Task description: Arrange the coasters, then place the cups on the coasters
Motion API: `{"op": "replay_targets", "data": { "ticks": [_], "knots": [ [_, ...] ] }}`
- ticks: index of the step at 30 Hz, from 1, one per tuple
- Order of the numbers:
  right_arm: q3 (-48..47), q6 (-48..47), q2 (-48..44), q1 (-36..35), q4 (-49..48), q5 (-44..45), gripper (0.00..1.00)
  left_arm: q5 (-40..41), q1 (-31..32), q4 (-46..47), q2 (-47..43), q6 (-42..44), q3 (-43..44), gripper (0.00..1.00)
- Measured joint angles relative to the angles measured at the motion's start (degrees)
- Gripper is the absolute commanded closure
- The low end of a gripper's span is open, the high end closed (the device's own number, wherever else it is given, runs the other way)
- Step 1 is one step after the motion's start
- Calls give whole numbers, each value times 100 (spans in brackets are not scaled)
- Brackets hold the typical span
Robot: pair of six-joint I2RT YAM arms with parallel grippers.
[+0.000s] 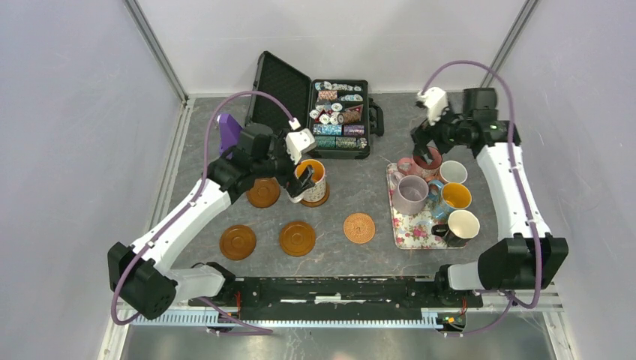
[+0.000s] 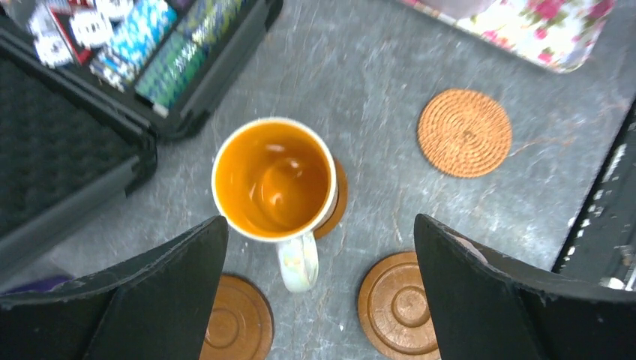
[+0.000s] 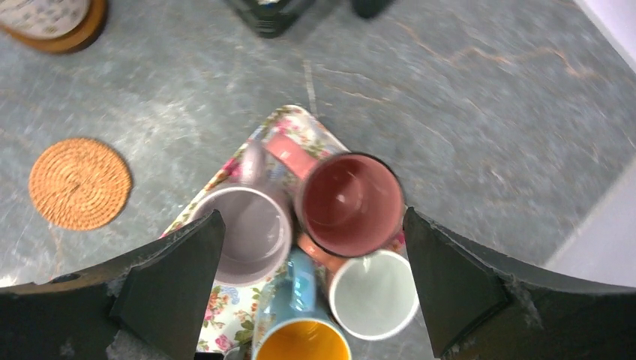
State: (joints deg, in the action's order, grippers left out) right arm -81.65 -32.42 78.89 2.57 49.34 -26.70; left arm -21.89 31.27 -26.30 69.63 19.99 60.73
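Observation:
The floral cup [image 1: 315, 178] [image 2: 272, 180], orange inside, stands on a brown coaster [image 2: 340, 201], handle toward my open left gripper [image 1: 298, 186] [image 2: 321, 225]; nothing sits between its fingers. Three more brown coasters [image 1: 263, 193] [image 1: 238, 242] [image 1: 297, 238] and a tan woven coaster [image 1: 359, 228] [image 2: 465, 133] [image 3: 80, 182] lie bare. My right gripper [image 1: 426, 150] [image 3: 313, 216] hangs open above the pink cup [image 1: 420, 163] [image 3: 351, 202]. Beside that cup stand the lilac [image 3: 244, 232], white [image 3: 373, 294], blue-and-yellow [image 3: 304, 341] and black [image 1: 461, 225] cups.
The five cups crowd a floral tray [image 1: 411, 232] [image 3: 300, 124] at the right. An open black case of poker chips [image 1: 330, 112] [image 2: 90, 75] stands at the back. A purple object [image 1: 229, 131] lies behind the left arm.

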Motion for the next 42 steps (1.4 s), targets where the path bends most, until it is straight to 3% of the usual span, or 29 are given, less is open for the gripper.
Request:
{"op": "replay_targets", "data": {
  "ticks": [6,10,23,28,42],
  "knots": [
    [0,-350,361,-1237,192,549,8,-531,0,-420,273,-11,789,0],
    [-81,-540,761,-1600,293,903,14,-708,0,-605,387,-13,815,0],
    [-11,-817,1303,-2002,538,1204,25,-868,0,-699,542,-15,815,0],
    [254,-787,1360,-2004,538,1283,34,-872,0,-671,546,-15,815,0],
    [918,-636,1397,-2009,245,1637,35,-874,0,-597,577,-70,817,0]
  ]
}}
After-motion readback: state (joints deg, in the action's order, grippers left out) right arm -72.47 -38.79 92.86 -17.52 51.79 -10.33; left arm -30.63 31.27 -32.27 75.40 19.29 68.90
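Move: From the right hand, open and empty, the lavender mug on the floral tray stands about 6 cm back, 3 cm left and 18 cm below. The pink mug is some 8 cm farther out than that mug and 4 cm to its right; the blue mug is about 10 cm to its right, level with it. The woven coaster lies around 13 cm back and 16 cm left of the hand. The left hand has the lavender mug roughly 27 cm to its right, level ahead, 15 cm lower. Down by about 15 cm, the right hand comes to the lavender mug, swinging left early on, then easing back towards its base. The wrist turns some 35 degrees until the fingers point nearly straight down, and they narrow to about two thirds open near the rim on the handle side. The left hand, still open, rises a little and drifts right by the white cup. ##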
